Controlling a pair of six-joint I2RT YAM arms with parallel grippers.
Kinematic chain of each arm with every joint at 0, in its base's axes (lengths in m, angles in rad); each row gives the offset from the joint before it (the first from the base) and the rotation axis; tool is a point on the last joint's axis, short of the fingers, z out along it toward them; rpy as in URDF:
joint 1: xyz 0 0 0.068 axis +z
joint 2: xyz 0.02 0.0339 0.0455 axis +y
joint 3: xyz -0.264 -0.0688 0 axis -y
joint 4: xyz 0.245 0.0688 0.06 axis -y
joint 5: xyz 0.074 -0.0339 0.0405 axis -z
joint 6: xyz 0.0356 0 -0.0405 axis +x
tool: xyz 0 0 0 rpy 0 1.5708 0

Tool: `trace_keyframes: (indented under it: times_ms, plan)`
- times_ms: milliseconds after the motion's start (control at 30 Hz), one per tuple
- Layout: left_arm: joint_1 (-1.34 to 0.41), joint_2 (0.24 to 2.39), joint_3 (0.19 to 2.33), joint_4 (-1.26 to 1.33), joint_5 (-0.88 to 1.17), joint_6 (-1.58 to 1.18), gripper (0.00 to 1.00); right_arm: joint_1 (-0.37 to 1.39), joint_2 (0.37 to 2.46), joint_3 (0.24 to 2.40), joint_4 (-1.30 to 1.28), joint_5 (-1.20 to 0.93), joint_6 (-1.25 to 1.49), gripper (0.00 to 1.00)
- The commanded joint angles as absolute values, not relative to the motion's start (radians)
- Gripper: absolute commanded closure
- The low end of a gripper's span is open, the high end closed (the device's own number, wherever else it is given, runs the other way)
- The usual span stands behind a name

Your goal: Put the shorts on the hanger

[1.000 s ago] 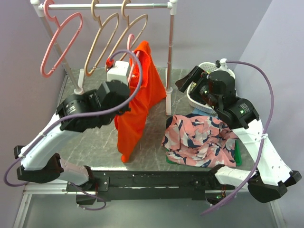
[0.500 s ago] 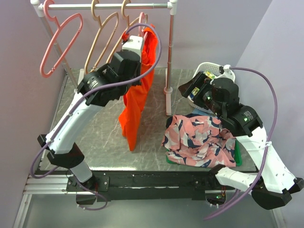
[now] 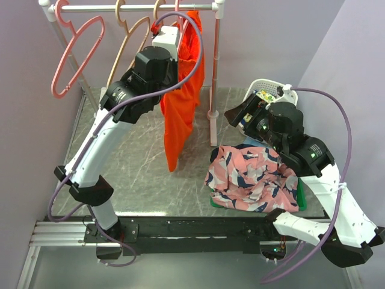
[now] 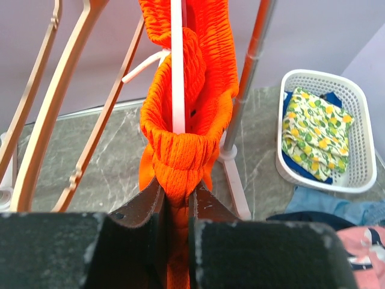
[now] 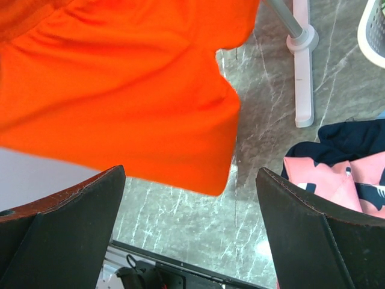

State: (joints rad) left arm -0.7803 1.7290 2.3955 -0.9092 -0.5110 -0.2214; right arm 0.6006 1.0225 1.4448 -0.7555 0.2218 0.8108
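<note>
The orange-red shorts hang in a long fold below the rail. My left gripper is raised to the rail and is shut on the bunched waistband. The pale pink hanger bar runs through the waistband; its hook is at rail height, and I cannot tell whether it rests on the rail. A second pink hanger hangs at the rail's left end. My right gripper is open and empty, to the right of the shorts' lower part.
Two tan hangers hang on the rail left of the shorts, close to my left wrist. The rack's right post stands beside the shorts. A white basket holds yellow-green floral cloth. A pink, navy and white garment lies front right.
My left arm has lifted the shorts up and back toward the rail, so they now hang higher. My right gripper has stayed open and barely shifted.
</note>
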Motion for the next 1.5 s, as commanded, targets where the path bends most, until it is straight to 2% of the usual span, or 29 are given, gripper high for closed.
trace_keyframes:
  times_ms: [0, 133, 600, 1167, 1267, 1300, 1367, 1400, 1467]
  plan:
    - [-0.761, 1.744, 2.445, -0.706, -0.488, -0.178, 0.99, 0.612, 0.994, 1.434, -0.730, 0.242, 0.810, 0.04]
    - [-0.743, 1.793, 2.508, -0.701, -0.460, -0.173, 0.99, 0.615, 0.996, 1.448, -0.745, 0.252, 0.810, 0.04]
    - [-0.680, 1.850, 2.531, -0.658, -0.374, -0.202, 0.99, 0.630, 0.992, 1.443, -0.749, 0.262, 0.819, 0.04]
    - [-0.624, 1.872, 2.478, -0.667, -0.256, -0.244, 0.98, 0.652, 0.999, 1.440, -0.749, 0.279, 0.827, 0.04]
    - [-0.624, 1.821, 2.421, -0.643, -0.241, -0.245, 0.76, 0.652, 0.994, 1.437, -0.747, 0.282, 0.822, 0.04]
    - [-0.624, 1.807, 2.410, -0.632, -0.241, -0.244, 0.60, 0.652, 0.993, 1.436, -0.747, 0.282, 0.821, 0.04]
    - [-0.626, 1.772, 2.402, -0.634, -0.236, -0.244, 0.36, 0.652, 0.991, 1.437, -0.746, 0.281, 0.819, 0.04]
    - [-0.624, 1.760, 2.402, -0.637, -0.227, -0.244, 0.17, 0.653, 0.989, 1.437, -0.742, 0.278, 0.813, 0.04]
    - [-0.626, 1.711, 2.390, -0.640, -0.213, -0.248, 0.03, 0.653, 0.986, 1.431, -0.735, 0.281, 0.811, 0.04]
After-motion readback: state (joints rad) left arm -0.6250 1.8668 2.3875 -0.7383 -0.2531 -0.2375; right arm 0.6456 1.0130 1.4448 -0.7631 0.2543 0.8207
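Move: Above the left hand and some 20 cm ahead, about 3 cm to its right and 13 cm higher, is the spot on the rail for the hook of the pink hanger, which this hand already holds together with the orange shorts. The nearest tan hanger hangs about 7 cm left of the hand and 15 cm ahead; the rail's right end is about 14 cm right and 20 cm ahead. From the right hand, that spot is roughly 30 cm ahead and 18 cm left. Carrying the shorts on their pink hanger, the left hand pushes about 8 cm forward under the rail, drifting a little right towards the right-hand post, and sinks some 4 cm, mostly late on, to set the hook over the bar. Then the fingers spread wide and let go of the cloth and hanger while the hand starts to lift. ##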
